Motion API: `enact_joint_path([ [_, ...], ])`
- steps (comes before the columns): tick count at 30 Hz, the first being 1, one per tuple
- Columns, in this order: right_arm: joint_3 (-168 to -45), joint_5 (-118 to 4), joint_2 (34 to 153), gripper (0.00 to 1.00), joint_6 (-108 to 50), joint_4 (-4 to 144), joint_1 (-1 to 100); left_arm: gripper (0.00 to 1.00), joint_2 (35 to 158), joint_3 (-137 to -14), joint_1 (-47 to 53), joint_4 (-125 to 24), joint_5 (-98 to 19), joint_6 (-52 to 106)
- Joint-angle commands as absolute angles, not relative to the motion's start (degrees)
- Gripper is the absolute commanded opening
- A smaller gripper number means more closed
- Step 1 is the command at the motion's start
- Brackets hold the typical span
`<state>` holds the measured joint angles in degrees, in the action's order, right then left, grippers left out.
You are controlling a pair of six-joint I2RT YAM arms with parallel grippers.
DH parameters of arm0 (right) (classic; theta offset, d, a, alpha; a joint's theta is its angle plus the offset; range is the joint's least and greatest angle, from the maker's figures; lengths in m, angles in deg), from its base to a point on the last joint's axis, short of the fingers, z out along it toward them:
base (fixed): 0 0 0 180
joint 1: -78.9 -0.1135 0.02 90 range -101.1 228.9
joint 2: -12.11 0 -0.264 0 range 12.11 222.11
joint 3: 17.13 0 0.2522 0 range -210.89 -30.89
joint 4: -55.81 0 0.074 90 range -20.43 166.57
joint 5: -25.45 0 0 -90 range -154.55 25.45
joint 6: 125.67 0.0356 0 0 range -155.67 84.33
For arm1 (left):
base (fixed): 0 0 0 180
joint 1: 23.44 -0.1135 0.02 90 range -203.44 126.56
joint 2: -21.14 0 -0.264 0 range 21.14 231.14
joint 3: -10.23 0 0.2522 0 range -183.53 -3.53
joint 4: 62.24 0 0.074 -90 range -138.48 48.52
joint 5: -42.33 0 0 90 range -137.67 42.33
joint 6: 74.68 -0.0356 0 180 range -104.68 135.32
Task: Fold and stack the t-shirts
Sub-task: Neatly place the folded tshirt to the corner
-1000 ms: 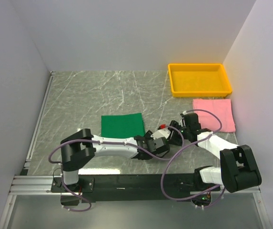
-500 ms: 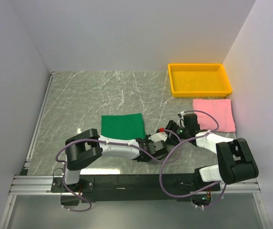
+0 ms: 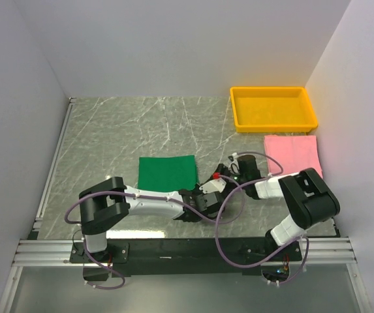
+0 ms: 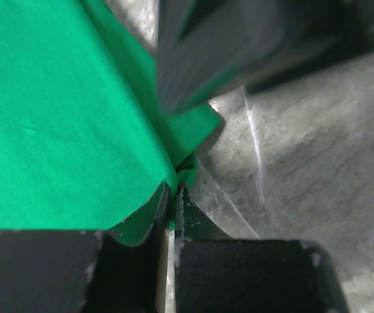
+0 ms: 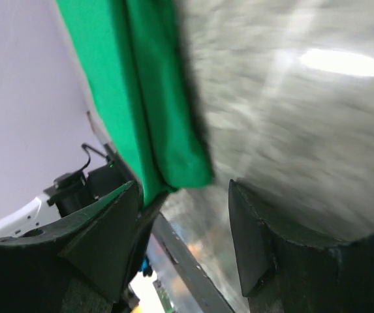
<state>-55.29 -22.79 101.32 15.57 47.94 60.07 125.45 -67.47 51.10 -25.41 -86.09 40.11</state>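
A green t-shirt [image 3: 167,172], folded to a flat rectangle, lies in the middle of the marble table. In the left wrist view my left gripper [image 4: 175,189] has its jaws pressed together, and a near corner of the green t-shirt [image 4: 56,117] is pinched between them. It sits at the shirt's near right corner [image 3: 198,194]. My right gripper [image 3: 221,177] hovers just right of that corner. Its jaws stand wide apart [image 5: 183,215], with the folded green edge [image 5: 167,130] just ahead of them and untouched. A pink t-shirt [image 3: 294,155], folded flat, lies at the right.
A yellow tray [image 3: 275,126] stands at the back right, behind the pink shirt. White walls close in the table on three sides. Both arms and their purple cables crowd the near middle of the table.
The left jaws have closed onto the green shirt's corner. The right gripper has swung left, from near the pink shirt to beside that same corner.
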Motion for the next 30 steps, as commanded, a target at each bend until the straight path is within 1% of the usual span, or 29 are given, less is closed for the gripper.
enact_joint_path([
  [1,-57.5,-24.0,106.0,0.65,19.5,41.9,55.4,0.04,122.1,-67.6,50.9,-26.2,-86.5,41.9],
  [7,-60.9,-23.9,112.4,0.65,23.6,37.1,50.6,0.04,120.3,-67.3,50.9,-27.0,-85.9,42.7],
  [11,-64.0,-24.6,113.7,0.65,21.7,40.1,48.4,0.04,119.5,-67.5,51.0,-27.3,-85.6,42.9],
  [14,-66.8,-25.7,114.1,0.63,19.5,43.8,47.7,0.05,119.6,-67.8,50.9,-27.6,-84.9,43.4],
  [16,-68.3,-26.5,114.1,0.56,18.0,46.0,47.4,0.06,119.4,-67.6,51.0,-28.1,-83.8,43.6],
  [18,-69.1,-27.3,114.1,0.5,16.5,48.8,47.3,0.1,119.1,-67.4,51.0,-28.3,-83.3,44.1],
  [19,-70.0,-28.3,114.0,0.41,14.6,50.0,47.4,0.12,119.0,-67.4,50.9,-28.2,-82.8,44.8],
  [21,-70.8,-29.5,113.6,0.26,12.9,53.1,47.4,0.19,118.4,-67.7,50.7,-27.0,-82.0,45.6],
  [22,-71.4,-30.0,113.5,0.13,11.3,54.2,47.5,0.22,117.8,-68.1,50.7,-26.7,-81.2,46.2],
  [23,-71.8,-30.4,113.4,0.09,10.4,55.2,47.5,0.27,117.4,-68.2,50.7,-26.4,-80.8,46.4],
  [24,-72.3,-30.9,113.3,0.0,9.6,57.6,47.6,0.3,116.9,-68.3,50.8,-26.2,-80.4,46.7],
  [25,-73.3,-32.3,113.3,0.0,7.5,59.1,47.7,0.34,115.5,-68.3,50.7,-26.2,-80.1,46.8],
  [26,-74.0,-32.9,112.9,0.0,6.4,60.6,47.6,0.43,114.7,-68.2,50.6,-26.3,-79.7,46.8],
  [28,-76.0,-34.7,112.6,0.0,2.6,65.5,47.8,0.54,112.6,-67.3,50.1,-27.2,-79.1,46.4],
  [29,-76.7,-37.0,112.0,0.0,1.3,67.2,47.9,0.61,110.3,-67.0,48.7,-27.4,-77.6,46.3],
  [30,-77.5,-38.3,111.8,0.0,0.1,70.8,47.9,0.63,109.1,-66.4,47.8,-27.6,-76.6,46.3],
])
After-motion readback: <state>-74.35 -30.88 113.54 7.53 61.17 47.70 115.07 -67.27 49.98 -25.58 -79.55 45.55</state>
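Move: Some 6 cm to the right hand's left, 2 cm ahead and 2 cm below is the green t-shirt's right edge, just beyond the near right corner that the left fingers already hold. Counted from the left hand, that edge is about 5 cm ahead, 3 cm left and 1 cm down. The green t-shirt's middle lies roughly 12 cm left of the right hand and level with it; the pink t-shirt is about 26 cm to its right and 7 cm ahead. Sweeping left about 7 cm with open fingers, the right hand brings them around the green t-shirt's right edge, then eases some 2 cm forward and down as it closes and pinches the cloth. Meanwhile the left hand raises its pinched corner about 2 cm, then opens, lets go and lifts clear, ending roughly 5 cm up. ##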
